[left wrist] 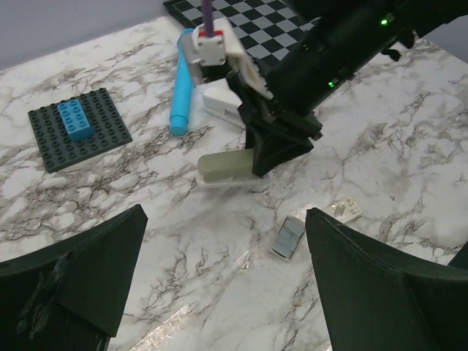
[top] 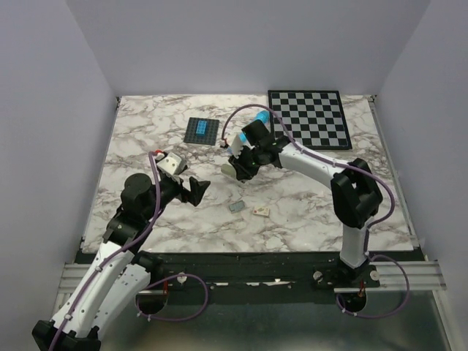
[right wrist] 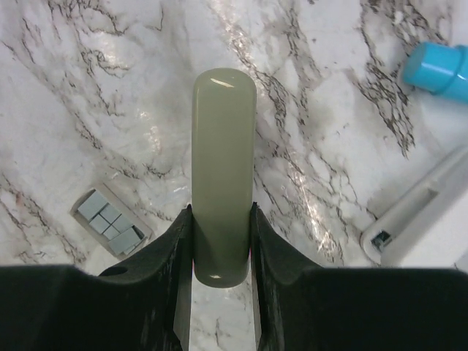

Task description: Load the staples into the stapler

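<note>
The stapler (right wrist: 223, 168), a pale cream bar, is clamped between the fingers of my right gripper (right wrist: 221, 213) at its near end. It lies low over the marble table (top: 146, 146) at mid-table, with the stapler (top: 229, 170) pointing left out of the right gripper (top: 241, 167). The staples (left wrist: 287, 238) are a small grey block in a white holder on the table, just in front of the stapler (left wrist: 225, 167). They also show as the staples (right wrist: 110, 221) left of the right fingers and the staples (top: 235, 207). My left gripper (left wrist: 227, 292) hangs wide open and empty above bare marble, near the staples.
A blue cylinder (left wrist: 180, 91) and a white oblong object (left wrist: 223, 106) lie behind the stapler. A dark studded plate (top: 202, 130) with a blue brick sits at the back. A chessboard (top: 307, 117) lies back right. A small cream box (left wrist: 344, 210) rests beside the staples.
</note>
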Motion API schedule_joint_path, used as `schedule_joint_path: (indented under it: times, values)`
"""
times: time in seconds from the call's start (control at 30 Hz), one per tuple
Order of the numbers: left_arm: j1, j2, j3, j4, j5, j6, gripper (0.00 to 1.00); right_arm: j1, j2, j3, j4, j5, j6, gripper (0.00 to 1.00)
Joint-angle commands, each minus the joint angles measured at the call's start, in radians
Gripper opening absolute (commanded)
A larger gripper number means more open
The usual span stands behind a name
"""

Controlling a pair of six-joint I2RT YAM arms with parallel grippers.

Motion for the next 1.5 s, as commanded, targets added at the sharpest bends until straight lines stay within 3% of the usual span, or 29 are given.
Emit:
schedule_joint_path:
  times: [0.0,0.13,0.23,0.3,0.33,0.37,0.47,0.63,0.67,0.93,1.3,1.47]
  values:
    - [0.005,0.018,-0.015,0.055,0.113,0.017,0.98,0.036,0.115,0.101,-0.095,-0.039,-0.153,0.15]
    - [0.005,0.038,-0.021,0.067,0.124,0.016,0.97,0.045,0.159,0.127,-0.099,-0.008,-0.179,0.23]
    - [0.004,0.055,-0.023,0.065,0.123,0.037,0.98,0.043,0.146,0.118,-0.093,0.000,-0.171,0.39]
    - [0.004,0.071,-0.023,0.078,0.131,0.054,0.98,0.045,0.121,0.086,-0.067,-0.002,-0.162,0.57]
    - [0.004,0.082,-0.023,0.079,0.134,0.060,0.98,0.045,0.109,0.078,-0.059,-0.002,-0.157,0.58]
    - [0.004,0.102,-0.019,0.079,0.139,0.066,0.98,0.045,0.075,0.069,-0.049,0.000,-0.145,0.65]
    - [0.002,0.159,0.014,0.068,0.157,0.114,0.98,0.045,-0.009,0.029,-0.021,0.007,-0.104,0.71]
    - [-0.007,0.274,0.109,-0.004,0.212,0.233,0.98,0.037,-0.190,-0.151,0.103,0.174,0.039,0.81]
    - [-0.011,0.321,0.147,-0.014,0.225,0.283,0.98,0.034,-0.218,-0.182,0.137,0.206,0.101,0.89]
    - [-0.053,0.627,0.360,-0.185,0.277,0.534,0.99,-0.029,-0.546,-0.561,0.365,0.572,0.480,1.00]
    - [-0.171,1.010,0.580,-0.330,0.259,0.887,0.99,-0.035,-0.986,-1.066,0.973,0.702,0.593,1.00]
    - [-0.209,1.145,0.658,-0.363,0.242,0.963,0.96,-0.033,-1.060,-1.202,1.143,0.722,0.599,1.00]
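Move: The pale green stapler is held by one end in the right hand. It is bound for the marble about 4 cm to that hand's left, level with it and some 6 cm below. The staple tray is about 10 cm back and 2 cm left of the right hand; the white stapler is about 13 cm ahead and 5 cm right. From the left hand, the green stapler is roughly 9 cm ahead, 13 cm right and 16 cm lower. The green stapler is lowered about 4 cm to the table by the right hand, which opens wide, lets go, then rises and swings some 19 cm right, turning clockwise and drawing back slightly. The open left hand sinks roughly 13 cm while travelling right and forward over the stapler, rolling and turning clockwise until its fingers slant down. ##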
